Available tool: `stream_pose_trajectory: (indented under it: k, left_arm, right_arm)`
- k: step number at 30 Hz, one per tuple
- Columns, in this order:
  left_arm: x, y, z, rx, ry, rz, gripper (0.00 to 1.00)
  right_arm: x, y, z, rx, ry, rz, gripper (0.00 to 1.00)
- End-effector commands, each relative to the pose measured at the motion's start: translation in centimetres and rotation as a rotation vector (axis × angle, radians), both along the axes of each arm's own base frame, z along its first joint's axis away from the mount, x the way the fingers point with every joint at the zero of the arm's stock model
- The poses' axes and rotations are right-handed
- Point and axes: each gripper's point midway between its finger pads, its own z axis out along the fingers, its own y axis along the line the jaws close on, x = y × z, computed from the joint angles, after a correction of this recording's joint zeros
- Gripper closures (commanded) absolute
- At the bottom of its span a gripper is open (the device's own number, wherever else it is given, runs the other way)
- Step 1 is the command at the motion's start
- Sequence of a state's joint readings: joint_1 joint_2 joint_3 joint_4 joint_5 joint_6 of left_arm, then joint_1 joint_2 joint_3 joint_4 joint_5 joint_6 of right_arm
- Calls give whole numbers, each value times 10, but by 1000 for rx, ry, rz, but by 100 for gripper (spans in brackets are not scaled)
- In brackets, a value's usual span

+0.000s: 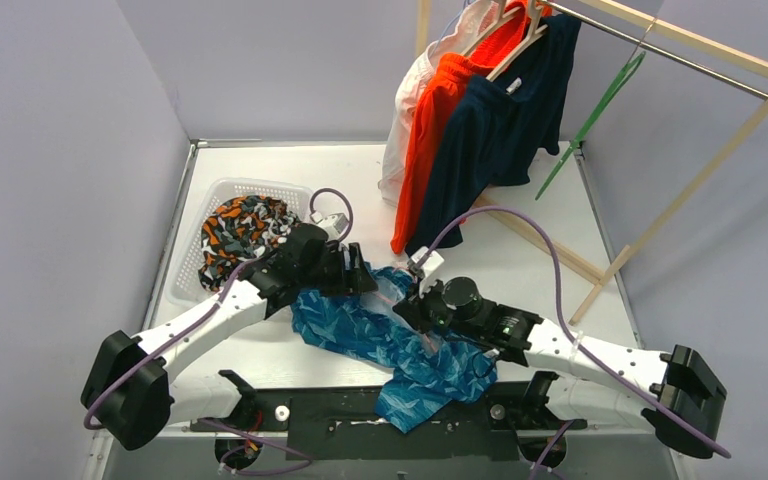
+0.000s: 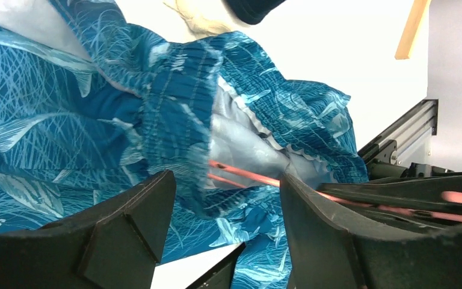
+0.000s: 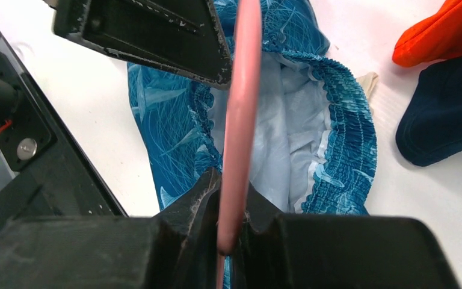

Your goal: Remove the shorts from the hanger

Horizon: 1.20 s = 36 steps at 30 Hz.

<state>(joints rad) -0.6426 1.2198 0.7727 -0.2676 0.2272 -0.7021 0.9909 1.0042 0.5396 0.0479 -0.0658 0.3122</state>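
The teal-blue wavy-patterned shorts (image 1: pixel 360 330) lie crumpled on the table between the two arms, still round a thin pink hanger (image 3: pixel 243 90). My right gripper (image 3: pixel 233 180) is shut on that hanger's rod, just right of the waistband (image 3: pixel 349 138). My left gripper (image 2: pixel 227 180) stands open at the left of the waistband, with the shorts (image 2: pixel 66 120) and the pink hanger (image 2: pixel 246 174) showing between its fingers; I cannot tell whether they touch the cloth. In the top view the left gripper (image 1: pixel 360 275) and right gripper (image 1: pixel 415 300) sit close together.
White shorts (image 1: pixel 405 120), orange shorts (image 1: pixel 430 130) and navy shorts (image 1: pixel 500 130) hang on the wooden rack (image 1: pixel 700 180) at the back right, beside an empty green hanger (image 1: pixel 600 110). A white basket (image 1: pixel 220 185) at the left holds camouflage shorts (image 1: pixel 245 225).
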Motion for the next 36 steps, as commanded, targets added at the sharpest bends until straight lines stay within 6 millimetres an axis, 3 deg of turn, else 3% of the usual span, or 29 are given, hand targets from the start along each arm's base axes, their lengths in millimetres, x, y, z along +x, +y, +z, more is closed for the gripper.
stream_pose_trajectory:
  k: [1,6,9,14,19,29,36]
  left_arm:
    - [8,-4,16,59,-74,-21,36]
    - [13,20,-10,262,-35,35,40]
    - [15,32,-14,326,-41,62,44]
    - [11,35,-23,353,-24,40,45]
    - [10,33,-31,376,-5,7,64]
    - [18,41,-26,430,-39,25,100]
    - [35,65,-9,470,-89,138,100]
  right_arm:
    - [6,13,24,-4,-57,3,100]
    - [4,23,28,-11,-69,4,100]
    - [3,25,29,-11,-78,-2,100]
    - [-1,28,31,20,-77,12,100]
    - [-2,23,33,35,-70,-9,100]
    - [-10,3,34,-19,-92,8,100]
    - [-29,-16,52,14,-152,88,100]
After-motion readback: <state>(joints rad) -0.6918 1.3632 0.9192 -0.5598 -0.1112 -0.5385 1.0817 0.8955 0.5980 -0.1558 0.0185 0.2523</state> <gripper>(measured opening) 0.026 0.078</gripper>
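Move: The near-left end of the blue shorts' waistband lies about 4 cm to the left of the open left hand, 1 cm ahead and some 5 cm below. From the right hand, which already holds the pink hanger, that end is roughly 10 cm left, 6 cm ahead and 5 cm lower. The basket's middle is some 22 cm left of the left hand and 7 cm ahead; the navy shorts' hem hangs about 14 cm to its right, 8 cm ahead. Down and to its left, about 4 and 5 cm, the left hand drops onto the waistband end while its wrist swings some 25 degrees so the fingers point more steeply down; they shut and pinch the cloth, then ease on left. The right hand, still gripping the pink hanger, first yields slightly left, then draws back, right and up about 3 cm, away from that end. ##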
